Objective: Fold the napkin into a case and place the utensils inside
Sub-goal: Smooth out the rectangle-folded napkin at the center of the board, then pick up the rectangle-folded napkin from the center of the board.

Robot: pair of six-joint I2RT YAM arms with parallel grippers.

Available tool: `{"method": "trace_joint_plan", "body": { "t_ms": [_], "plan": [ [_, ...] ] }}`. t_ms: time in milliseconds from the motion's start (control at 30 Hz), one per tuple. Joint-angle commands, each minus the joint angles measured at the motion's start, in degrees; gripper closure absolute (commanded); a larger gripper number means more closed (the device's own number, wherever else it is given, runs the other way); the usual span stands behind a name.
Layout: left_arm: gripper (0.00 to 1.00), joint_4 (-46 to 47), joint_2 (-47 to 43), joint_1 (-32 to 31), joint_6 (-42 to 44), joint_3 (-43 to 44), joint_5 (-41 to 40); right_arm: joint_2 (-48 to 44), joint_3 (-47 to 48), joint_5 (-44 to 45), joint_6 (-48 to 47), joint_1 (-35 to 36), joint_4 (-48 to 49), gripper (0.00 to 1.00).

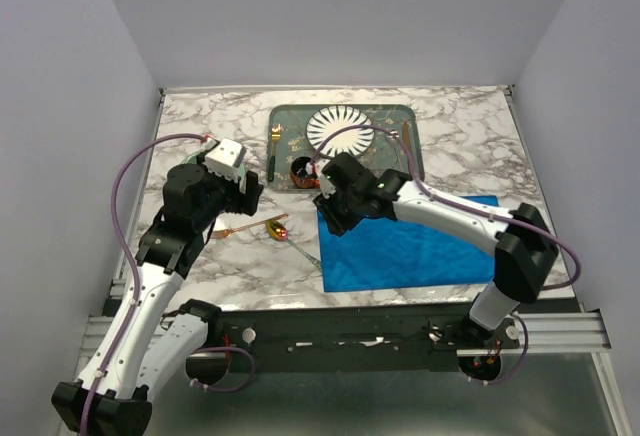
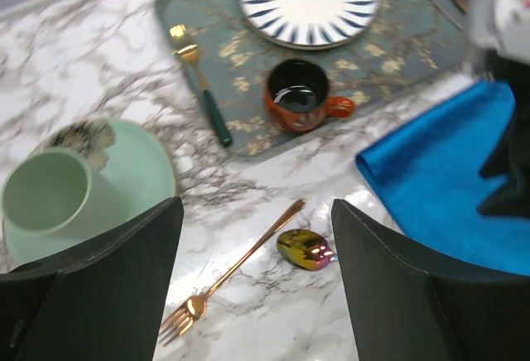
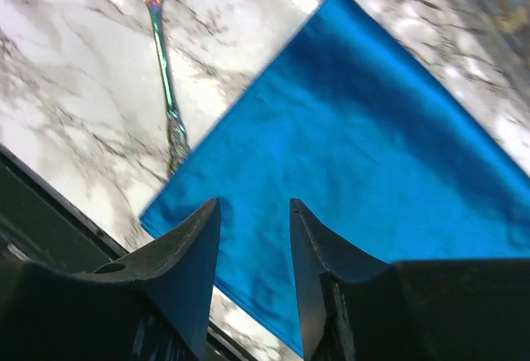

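The bright blue napkin [image 1: 415, 246] lies flat as a wide rectangle at the front right of the table; no case is in view. My right gripper [image 3: 253, 204] hovers open over the napkin's [image 3: 356, 129] left part, nothing between its fingers. Left of the cloth lie the copper-pink fork [image 2: 240, 266] and the iridescent spoon [image 2: 305, 248], whose thin handle [image 3: 166, 79] reaches the napkin's edge. My left gripper [image 2: 257, 208] stands wide open above these two utensils and holds nothing. From above, the fork [image 1: 243, 228] and spoon [image 1: 279, 228] lie between the two grippers.
A grey-green patterned tray [image 1: 290, 121] at the back holds a striped white plate [image 1: 338, 128], an orange mug [image 1: 303, 171], a green-handled gold fork [image 1: 272, 151] and brown-handled cutlery [image 1: 405, 146]. A mint cup [image 2: 45, 191] on a saucer [image 2: 141, 179] stands at the left.
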Motion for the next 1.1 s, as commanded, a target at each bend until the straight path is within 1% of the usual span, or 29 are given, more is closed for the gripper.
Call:
{"method": "trace_joint_plan", "body": {
  "t_ms": [0, 33, 133, 167, 300, 600, 900, 1067],
  "plan": [
    [0.16, -0.2, 2.3, 6.8, -15.8, 1.0, -9.1, 8.0, 7.1, 4.8, 8.3, 5.5, -3.7, 0.54],
    [0.16, -0.8, 2.9, 7.4, -16.5, 1.5, -9.1, 10.4, 7.7, 4.8, 9.4, 6.2, -4.0, 0.54],
    [0.16, -1.4, 4.8, 9.0, -17.8, 2.6, -6.5, 13.2, 9.3, 4.2, 11.1, 7.7, -4.8, 0.57],
    [0.16, -1.1, 4.9, 9.3, -18.0, 2.4, -5.0, 14.5, 9.9, 4.9, 11.3, 8.1, -5.0, 0.57],
    [0.16, 2.1, 4.6, 9.7, -18.5, 0.8, -3.3, 16.7, 12.0, 6.3, 12.1, 9.9, -6.2, 0.56],
    [0.17, 5.1, 3.6, 10.3, -19.5, -0.9, -2.4, 21.3, 12.8, 7.1, 14.2, 10.0, -7.0, 0.55],
    [0.17, 4.5, 1.7, 10.7, -18.7, -2.3, -1.2, 26.2, 15.8, 7.9, 14.9, 10.0, -7.9, 0.55],
    [0.17, 5.0, 1.8, 10.9, -18.4, -3.1, -0.9, 28.1, 17.1, 9.2, 15.3, 9.9, -8.5, 0.58]
  ]
}}
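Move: The napkin's left edge, midway along, lies about 5 cm to the right hand's left, 3 cm back and some 11 cm below. The rainbow spoon's middle is about 10 cm left and 1 cm back; the brown cup stands some 18 cm ahead and 9 cm left. From the left hand that edge is about 12 cm right, 6 cm back and 23 cm below. The right hand sinks about 10 cm, bearing left, towards the napkin's left edge; the left hand eases left. ##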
